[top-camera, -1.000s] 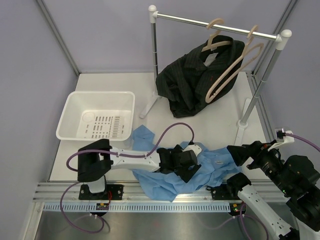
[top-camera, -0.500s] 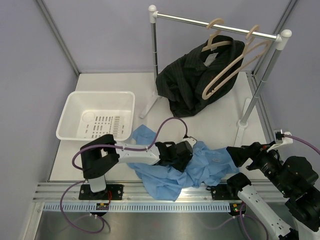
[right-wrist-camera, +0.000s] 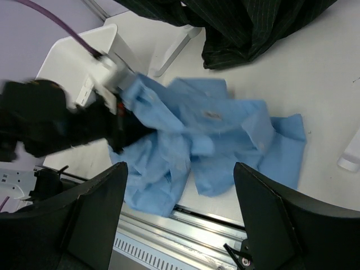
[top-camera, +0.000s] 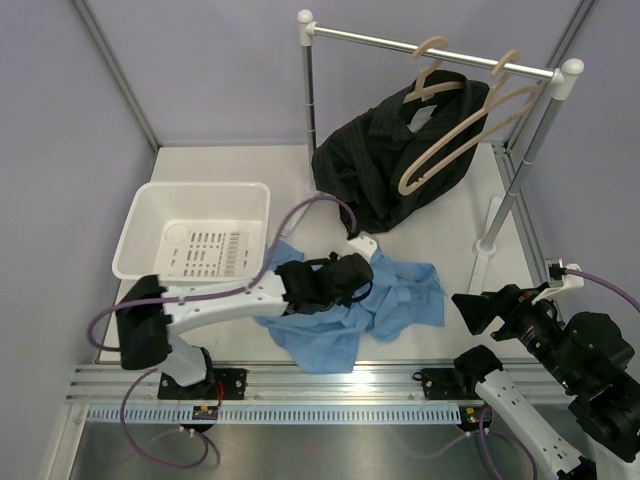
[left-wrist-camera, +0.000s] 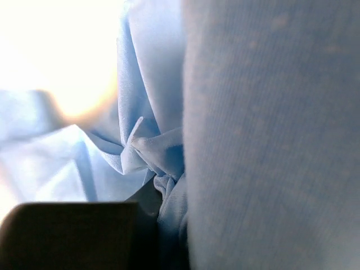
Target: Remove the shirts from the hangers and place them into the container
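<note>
The light blue shirt [top-camera: 385,300] lies crumpled on the table, off any hanger, one bunch of it raised. My left gripper [top-camera: 340,280] is shut on that bunch; in the left wrist view blue cloth [left-wrist-camera: 270,140] fills the frame beside a dark finger [left-wrist-camera: 67,236]. The black pinstriped shirt [top-camera: 385,165] hangs from one beige hanger [top-camera: 432,85] on the rail. A second hanger [top-camera: 455,140] hangs bare in front of it. The white container [top-camera: 195,230] sits at the left, nothing in it. My right gripper [top-camera: 478,312] is open near the front right, its fingers [right-wrist-camera: 90,214] spread to the right of the blue shirt [right-wrist-camera: 197,140].
The clothes rail [top-camera: 430,48] stands on grey metal posts and white feet at the back right. A grey aluminium rail [top-camera: 320,385] runs along the table's front edge. Purple walls close the left and back. The left arm's cable [top-camera: 300,215] loops over the table.
My left gripper has shut on the blue shirt and pulled it up and left, towards the container. The bare hanger has swung slightly. The right arm has barely moved.
</note>
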Motion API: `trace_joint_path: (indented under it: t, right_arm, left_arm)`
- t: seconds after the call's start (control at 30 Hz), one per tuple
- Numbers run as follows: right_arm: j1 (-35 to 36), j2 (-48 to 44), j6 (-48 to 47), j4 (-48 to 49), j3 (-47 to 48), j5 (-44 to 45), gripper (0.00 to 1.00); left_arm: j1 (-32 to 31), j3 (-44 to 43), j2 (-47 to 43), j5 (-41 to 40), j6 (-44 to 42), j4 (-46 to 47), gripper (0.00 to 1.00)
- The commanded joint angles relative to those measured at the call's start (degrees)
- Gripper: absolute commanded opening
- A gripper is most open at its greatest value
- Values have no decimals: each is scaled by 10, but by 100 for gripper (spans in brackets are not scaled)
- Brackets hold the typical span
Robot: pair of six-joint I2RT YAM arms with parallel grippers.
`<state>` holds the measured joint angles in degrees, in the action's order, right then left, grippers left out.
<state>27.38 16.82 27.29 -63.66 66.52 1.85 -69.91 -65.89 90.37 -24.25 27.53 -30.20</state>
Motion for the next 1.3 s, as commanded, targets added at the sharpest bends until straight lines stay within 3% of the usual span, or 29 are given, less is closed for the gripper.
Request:
trace_joint_path:
  t: [0.0,0.17,0.27,0.33,0.37,0.4,0.67,1.1,1.27]
  right_arm:
    - [0,3,-7,15,9,-11,84]
    - [0,6,-7,19,12,-11,84]
    - [0,8,-8,23,11,-12,84]
    - [0,10,-9,25,11,-12,84]
    - [0,12,-9,27,11,-14,84]
    - [1,13,-9,28,11,-15,84]
    - [0,22,-15,34,12,-14,84]
    - [0,37,-29,34,5,-40,84]
    - [0,40,-32,35,-3,-47,84]
  left_arm:
    - [22,-108,-158,-151,-76,-35,0]
    - [35,-211,-250,-268,-184,-68,0]
    - [35,-206,-315,-347,-276,-3,0]
    - [36,-184,-368,-408,-354,113,0]
    - [36,-171,-386,-419,-441,165,0]
    - [36,-137,-403,-425,-489,289,0]
    - [46,-95,-446,-361,-847,702,0]
    - [88,-65,-449,-280,-1045,966,0]
    - [88,-71,-463,-249,-1024,938,0]
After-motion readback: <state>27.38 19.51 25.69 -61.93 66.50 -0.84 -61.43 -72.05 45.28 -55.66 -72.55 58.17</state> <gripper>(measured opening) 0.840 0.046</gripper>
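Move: The white container is where the blue shirt in the left fingers is bound: its middle lies about 33 cm to the left of the left hand, some 11 cm farther out and 7 cm lower. The rack's left foot is roughly 13 cm left and 14 cm ahead of that hand, 10 cm below it. The hanging black shirt is about 17 cm ahead, 5 cm right and 10 cm above. From the right hand the container lies some 52 cm left, 19 cm ahead and 28 cm down. Up first, fast and steep, then sweeping left, the left hand hoists the blue shirt about 50 cm and carries it some 37 cm sideways from in front of the black shirt to high above the container's near side. It keeps its shut pinch while the wrist swings from pointing steeply down to forward-left and well upward, turning counter-clockwise, and the rise eases off towards the end. ##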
